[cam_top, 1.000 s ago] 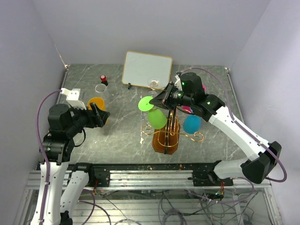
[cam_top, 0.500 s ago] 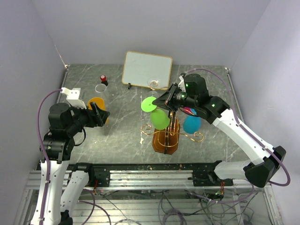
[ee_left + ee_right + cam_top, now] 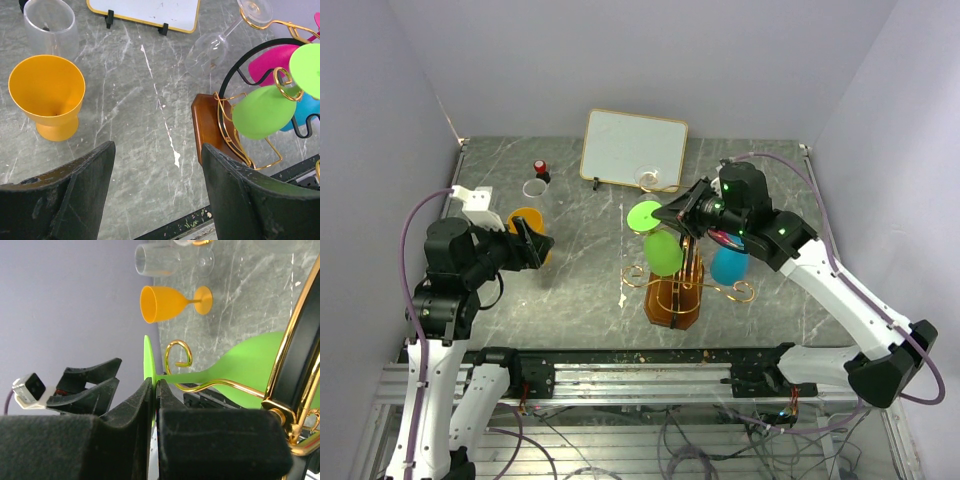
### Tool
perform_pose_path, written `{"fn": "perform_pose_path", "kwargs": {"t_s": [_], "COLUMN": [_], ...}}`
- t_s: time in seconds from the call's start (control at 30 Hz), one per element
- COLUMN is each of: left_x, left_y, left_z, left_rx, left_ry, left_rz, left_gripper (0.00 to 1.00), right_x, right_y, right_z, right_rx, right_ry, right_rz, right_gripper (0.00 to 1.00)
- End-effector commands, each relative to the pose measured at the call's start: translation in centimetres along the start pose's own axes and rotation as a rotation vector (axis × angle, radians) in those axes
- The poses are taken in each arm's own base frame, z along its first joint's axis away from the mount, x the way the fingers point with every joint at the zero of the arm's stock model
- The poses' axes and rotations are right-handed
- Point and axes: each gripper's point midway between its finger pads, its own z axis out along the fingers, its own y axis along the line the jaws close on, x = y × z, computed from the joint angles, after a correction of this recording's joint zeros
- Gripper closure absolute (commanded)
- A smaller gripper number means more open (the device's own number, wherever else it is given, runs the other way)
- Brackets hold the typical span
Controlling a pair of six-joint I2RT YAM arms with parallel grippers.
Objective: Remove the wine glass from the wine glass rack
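Observation:
The wine glass rack (image 3: 673,300) is a brown wooden stand with gold wire arms (image 3: 220,386). A green wine glass (image 3: 663,253) hangs bowl-down on it, its stem between the wires just behind the curled scroll (image 3: 178,356). My right gripper (image 3: 668,213) is shut on the flat green foot (image 3: 148,357) of that glass, pinching the disc edge-on. In the left wrist view the green wine glass (image 3: 262,111) shows at the right. My left gripper (image 3: 157,147) hangs open over bare table, left of the rack, holding nothing.
Blue (image 3: 728,265), pink (image 3: 720,237) and clear (image 3: 210,47) glasses also hang on the rack. An orange goblet (image 3: 47,95) and a clear cup (image 3: 50,25) stand at the left. A white framed board (image 3: 634,148) leans at the back.
My right gripper has shifted to the right, carrying the green glass's foot and bowl with it along the wire arm. The left arm has not moved.

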Motion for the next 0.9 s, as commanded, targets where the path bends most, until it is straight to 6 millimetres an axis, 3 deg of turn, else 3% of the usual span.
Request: {"fn": "perform_pose_path", "kwargs": {"t_s": [0.0, 0.17, 0.33, 0.5, 0.87], "left_x": [-0.2, -0.2, -0.2, -0.1, -0.1], "left_y": [0.0, 0.1, 0.2, 0.3, 0.5], "left_z": [0.4, 0.5, 0.6, 0.7, 0.7], "left_rx": [0.017, 0.016, 0.013, 0.012, -0.003], "left_ry": [-0.007, -0.003, 0.001, 0.008, 0.005], "left_rz": [0.010, 0.009, 0.006, 0.003, -0.005], "left_gripper": [0.20, 0.20, 0.21, 0.21, 0.21], "right_x": [-2.4, -3.8, -4.0, -3.4, 0.0], "right_y": [1.4, 0.9, 2.2, 3.5, 7.4], "right_z": [-1.0, -1.1, -0.5, 0.7, 4.1], "right_rx": [-0.036, -0.021, -0.102, -0.157, -0.354], "right_ry": [-0.125, -0.163, -0.133, -0.068, 0.176], "right_rz": [0.040, 0.052, 0.058, 0.056, -0.052], "right_gripper": [0.96, 0.96, 0.96, 0.96, 0.96]}}
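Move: The green wine glass is already gripped by its foot, its bowl leaning right beneath the rack. The open curl of its hook lies about 4 cm left of the right hand and 4 cm below, roughly level with it fore and aft. Some 11 cm nearer the base than that curl is an empty hook; the clear glass hangs about 8 cm ahead of the hand, 3 cm left and 10 cm lower. From the left hand, the hook curl lies roughly 20 cm to the right and 4 cm ahead. The green glass, still pinched by its foot in the shut right fingers, is threaded out of the hook: first forward with a short jog of about 2 cm to the right and a small lift, then swung roughly 6 cm left past the curl as the hand sinks back to its starting height. Over the whole way it goes about 4 cm forward; the wrist turns slightly clockwise, then back counter-clockwise, while the hand's left side rises some 10 degrees. ##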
